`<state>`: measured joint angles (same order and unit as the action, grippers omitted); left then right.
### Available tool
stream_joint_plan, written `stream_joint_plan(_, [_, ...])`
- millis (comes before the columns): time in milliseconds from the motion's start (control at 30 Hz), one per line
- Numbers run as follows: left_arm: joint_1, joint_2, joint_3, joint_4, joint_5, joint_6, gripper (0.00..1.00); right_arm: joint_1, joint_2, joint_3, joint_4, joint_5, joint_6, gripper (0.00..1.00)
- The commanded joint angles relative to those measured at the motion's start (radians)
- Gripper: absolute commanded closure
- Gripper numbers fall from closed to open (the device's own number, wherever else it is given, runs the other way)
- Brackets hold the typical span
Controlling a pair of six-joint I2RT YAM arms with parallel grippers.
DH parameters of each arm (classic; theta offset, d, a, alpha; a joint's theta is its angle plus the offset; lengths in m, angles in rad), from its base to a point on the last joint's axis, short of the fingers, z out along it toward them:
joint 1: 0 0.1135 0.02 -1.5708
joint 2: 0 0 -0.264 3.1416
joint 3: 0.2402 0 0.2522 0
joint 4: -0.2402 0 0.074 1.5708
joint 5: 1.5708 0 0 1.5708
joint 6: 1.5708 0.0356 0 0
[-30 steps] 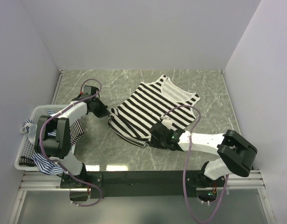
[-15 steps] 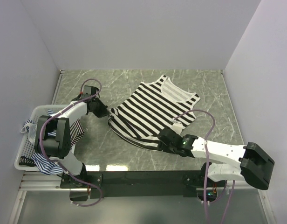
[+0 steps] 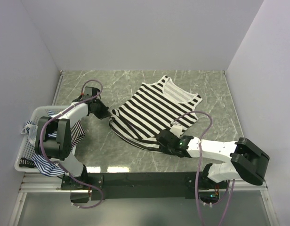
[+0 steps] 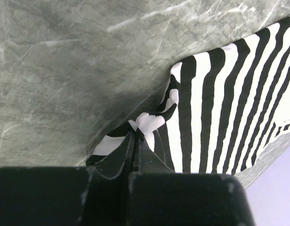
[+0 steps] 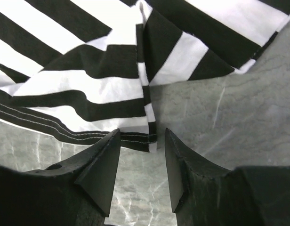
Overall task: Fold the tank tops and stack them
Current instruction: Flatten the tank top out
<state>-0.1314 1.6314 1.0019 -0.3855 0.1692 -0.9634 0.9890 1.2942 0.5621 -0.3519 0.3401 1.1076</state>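
The black-and-white striped tank top (image 3: 154, 106) lies spread on the marble table, its straps toward the back right. My left gripper (image 3: 106, 114) is shut on the top's left hem corner, and cloth (image 4: 149, 123) bunches at the fingertips of that gripper (image 4: 135, 136). My right gripper (image 3: 161, 140) is open at the near hem. In the right wrist view the hem corner (image 5: 152, 141) sits just ahead of the gap of the open gripper (image 5: 142, 134), over bare table. Thin blue-and-white striped tank tops (image 3: 75, 133) lie in the basket.
A white mesh basket (image 3: 40, 109) sits at the left table edge with striped cloth (image 3: 45, 167) spilling over its near side. White walls close in the table on three sides. The arms' base rail (image 3: 145, 179) runs along the near edge.
My right arm swung its elbow out to the right and then partway back in, and its gripper shifted slightly nearer along the hem. Its jaws narrowed a little. The left gripper has held still.
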Motion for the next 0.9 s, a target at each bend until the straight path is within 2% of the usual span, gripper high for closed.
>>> stream_joint_plan(0, [0.004,-0.042,-0.006,0.017,0.01,0.005,0.99,0.007,0.048,-0.007,-0.009,0.02,0.017,0.51])
stream_joint_plan(133, [0.004,-0.047,-0.017,0.022,0.013,0.002,0.99,0.026,0.065,-0.002,-0.033,0.022,0.032,0.57])
stream_joint_plan(200, [0.004,-0.05,-0.02,0.022,0.012,0.003,0.99,0.045,0.063,-0.005,-0.053,0.023,0.049,0.63])
stream_joint_plan(400, [0.004,-0.065,-0.045,0.02,0.012,0.014,0.99,0.102,0.004,-0.037,-0.097,0.013,0.113,0.92])
stream_joint_plan(500, [0.004,-0.074,-0.063,0.025,0.018,0.018,0.99,0.128,-0.057,-0.047,-0.153,0.017,0.149,1.0])
stream_joint_plan(867, [0.004,-0.131,-0.14,0.039,0.067,0.051,0.99,0.142,-0.439,0.004,-0.439,0.086,0.215,1.0])
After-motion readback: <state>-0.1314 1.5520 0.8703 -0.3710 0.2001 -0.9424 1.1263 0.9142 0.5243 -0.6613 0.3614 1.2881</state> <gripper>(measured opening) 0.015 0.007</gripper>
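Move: The tank top's right hem corner lies practically at my right hand, between the open fingertips and about 1 cm below. The crease in the lower edge sits roughly 5 cm ahead and 5 cm left of that hand; the left hem corner, already in my left fingers, is about 19 cm ahead, 22 cm left and 4 cm higher. From my left hand, the right hem corner lies some 19 cm back, 23 cm right and 5 cm below. I shut my right fingers on the hem corner as that hand eases a touch to the left, then drag it about 5 cm back towards my base, swinging some 3 cm to the right and finally lifting it about 4 cm. My left hand keeps its pinch on the other corner and draws back 3 to 4 cm, sinking slightly. ##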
